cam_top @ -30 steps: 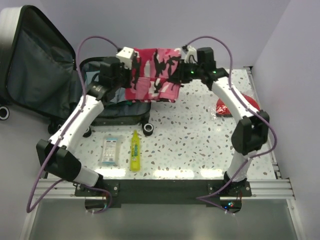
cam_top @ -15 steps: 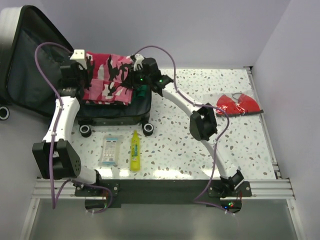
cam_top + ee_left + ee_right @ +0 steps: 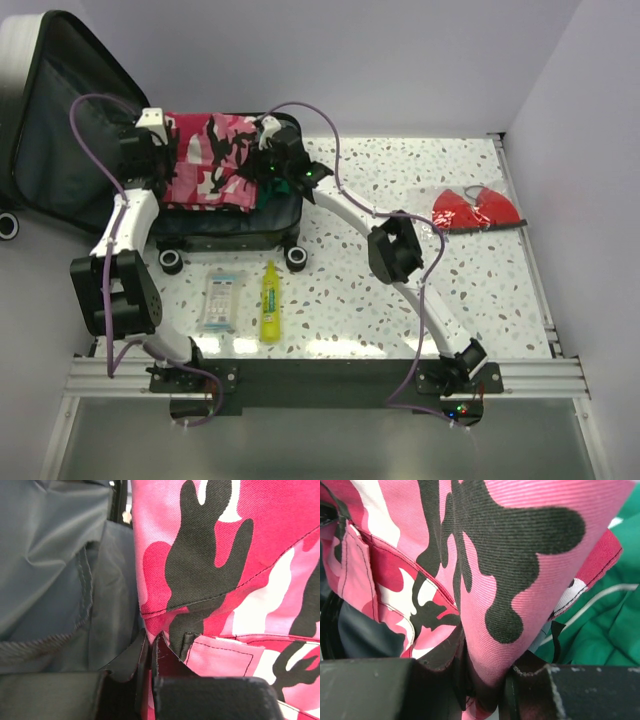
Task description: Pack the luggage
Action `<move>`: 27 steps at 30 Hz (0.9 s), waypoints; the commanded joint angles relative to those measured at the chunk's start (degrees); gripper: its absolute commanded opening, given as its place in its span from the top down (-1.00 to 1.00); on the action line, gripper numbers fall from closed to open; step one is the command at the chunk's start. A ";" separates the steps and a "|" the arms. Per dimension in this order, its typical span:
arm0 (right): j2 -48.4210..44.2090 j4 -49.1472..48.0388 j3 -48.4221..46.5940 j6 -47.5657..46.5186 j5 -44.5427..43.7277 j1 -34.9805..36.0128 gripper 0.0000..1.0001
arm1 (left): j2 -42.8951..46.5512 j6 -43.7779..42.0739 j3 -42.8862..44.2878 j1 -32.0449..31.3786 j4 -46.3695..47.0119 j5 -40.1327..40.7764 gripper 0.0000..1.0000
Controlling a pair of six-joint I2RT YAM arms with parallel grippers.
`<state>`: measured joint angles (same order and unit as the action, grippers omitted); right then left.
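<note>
The luggage [image 3: 232,228] lies open at the left, its lid [image 3: 62,120] leaning back with the dark grey lining [image 3: 55,570] showing. A pink, black and white camouflage garment [image 3: 210,160] is stretched over the open base. My left gripper [image 3: 158,138] is shut on its left edge, the cloth [image 3: 225,555] pinched between the closed fingertips [image 3: 150,647]. My right gripper [image 3: 264,150] is shut on a thick fold of the same garment [image 3: 520,555], which fills the gap in the right wrist view [image 3: 485,667]. A green cloth [image 3: 600,630] lies in the luggage under that end.
A yellow bottle [image 3: 269,300] and a clear flat packet [image 3: 221,302] lie on the speckled table [image 3: 400,280] in front of the luggage's black wheels [image 3: 296,257]. A red item [image 3: 476,208] sits at the table's right edge. Walls close in behind and to the right.
Both arms have carried the camouflage garment leftward from above the table's back middle to over the open luggage, and it now hangs lower over the base.
</note>
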<state>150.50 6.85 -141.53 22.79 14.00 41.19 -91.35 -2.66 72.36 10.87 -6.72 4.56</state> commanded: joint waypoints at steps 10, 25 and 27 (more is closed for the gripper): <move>2.51 -13.09 -4.10 -3.62 -9.69 -0.41 1.00 | -5.50 -0.69 1.74 2.22 10.06 6.52 1.00; 0.51 -15.99 -0.59 -8.02 -15.23 -0.67 -0.64 | -10.08 0.55 6.13 2.57 8.57 8.36 -0.06; -1.16 -16.17 0.99 -7.93 -14.44 -1.20 -0.66 | -8.59 0.11 6.04 2.66 9.09 7.32 -0.38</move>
<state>154.74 -5.30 -141.95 16.56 1.78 40.69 -102.41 -2.61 75.79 13.13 1.02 11.33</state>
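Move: Both hands already hold the pink camo garment by its edges over the open suitcase. The garment's middle lies about 9 cm to the left hand's right and 10 cm to the right hand's left, level fore-and-aft. The suitcase base's middle is some 14 cm right, 4 cm back and 8 cm below the left hand; from the right hand, roughly 5 cm left, 4 back, 7 below. The green shirt peeks out about 5 cm right of the right hand, 6 back and 6 below. Keeping their pinch on the garment's two side edges, both hands push slightly forward and then lower it into the suitcase, before opening and letting go. The left sinks about 4 cm, then works out leftward by 5 cm towards the lid side as it opens; the right dips only a couple of centimetres and, opening wide, draws forward and a little up and right, about 5 cm forward in all, its fingers tipping up and turning clockwise some 10 degrees. ##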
